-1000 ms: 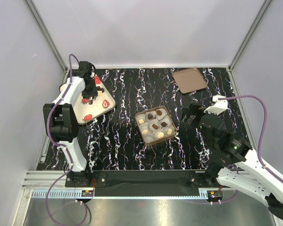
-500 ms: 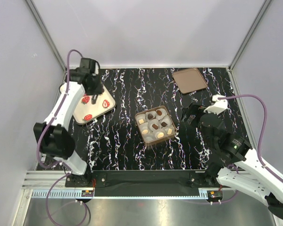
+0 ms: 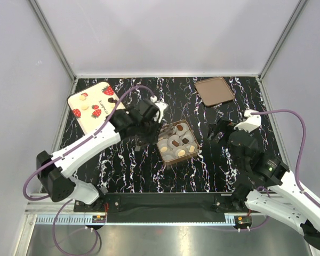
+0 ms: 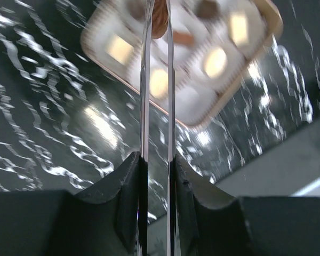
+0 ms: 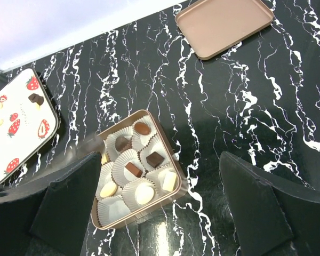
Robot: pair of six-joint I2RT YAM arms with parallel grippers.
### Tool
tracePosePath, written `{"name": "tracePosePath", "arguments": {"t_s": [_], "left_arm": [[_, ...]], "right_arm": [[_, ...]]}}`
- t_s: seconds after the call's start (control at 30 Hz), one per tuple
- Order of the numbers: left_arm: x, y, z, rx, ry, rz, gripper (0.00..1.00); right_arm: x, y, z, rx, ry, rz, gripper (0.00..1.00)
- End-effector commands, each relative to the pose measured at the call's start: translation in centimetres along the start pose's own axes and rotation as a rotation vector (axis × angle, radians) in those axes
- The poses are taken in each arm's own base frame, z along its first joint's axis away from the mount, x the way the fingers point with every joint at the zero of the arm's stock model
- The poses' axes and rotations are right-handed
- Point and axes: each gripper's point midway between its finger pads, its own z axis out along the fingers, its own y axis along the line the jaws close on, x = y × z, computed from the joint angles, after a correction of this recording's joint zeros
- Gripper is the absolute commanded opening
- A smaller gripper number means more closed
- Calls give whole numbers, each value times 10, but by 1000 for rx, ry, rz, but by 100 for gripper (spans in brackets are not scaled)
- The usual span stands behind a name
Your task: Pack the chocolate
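My left gripper (image 3: 153, 136) hangs at the left corner of the brown box (image 3: 198, 143), its thin fingers shut on a brown chocolate (image 4: 160, 20). In the left wrist view the gripper (image 4: 157, 5) is above the box (image 4: 176, 114), blurred by motion. The box (image 5: 136, 212) holds paper cups with several dark and cream chocolates and one empty cup (image 5: 111, 209). More chocolates lie on the strawberry tray (image 3: 98, 90): two dark ones (image 3: 112, 99) and cream ones (image 3: 85, 105). My right gripper (image 3: 218, 131) stands open right of the box, nothing in it (image 5: 160, 160).
The box's brown lid (image 3: 214, 90) lies upside down at the back right, also in the right wrist view (image 5: 224, 24). The strawberry tray (image 5: 16, 128) sits at the back left corner. Grey walls close in the black marbled table (image 3: 128, 170).
My left arm has swung right from the strawberry tray to the box's left corner, carrying the chocolate. The right arm has hardly moved.
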Motion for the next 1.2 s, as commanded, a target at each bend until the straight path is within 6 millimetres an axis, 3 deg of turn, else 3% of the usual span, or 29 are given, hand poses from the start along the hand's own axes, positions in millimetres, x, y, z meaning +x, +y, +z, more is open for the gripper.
{"name": "tracePosePath", "arguments": {"t_s": [0.0, 0.17, 0.3, 0.77, 0.9, 1.17], "left_arm": [[10, -23, -19, 62, -35, 35, 29], [30, -35, -23, 117, -17, 95, 29], [35, -43, -32, 163, -18, 134, 29], [56, -57, -28, 203, 80, 185, 29], [68, -50, -26, 172, 125, 192, 29], [73, -47, -21, 162, 136, 195, 30]], "right_arm": [[-14, -1, -3, 14, -34, 41, 99], [-13, 1, -1, 14, -28, 35, 100], [-11, 4, 1, 9, -22, 34, 100], [-14, 3, -2, 4, -26, 49, 100], [-12, 4, -3, -2, -21, 56, 100], [-12, 5, -2, -7, -19, 60, 100]]}}
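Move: Behind the left hand, which already holds a brown chocolate, the box's empty front-left cup lies about 6 cm back, 2 cm to the right and 8 cm down. At that same depth, the left yellow chocolate sits 2 cm back with no sideways offset, the front yellow chocolate 4 cm back and 6 cm right, and the brown bar 1 cm ahead, 4 cm right. From the right hand the empty cup is some 5 cm back, 14 cm left, 16 cm down. Drawing back about 9 cm towards the box's empty front-left cup, the left hand covers half the way quickly, then creeps on, sinking barely a centimetre or two near the end. Its wrist turns some 15 degrees clockwise and tips slightly steeper, while the fingers keep their hold on the brown chocolate. ##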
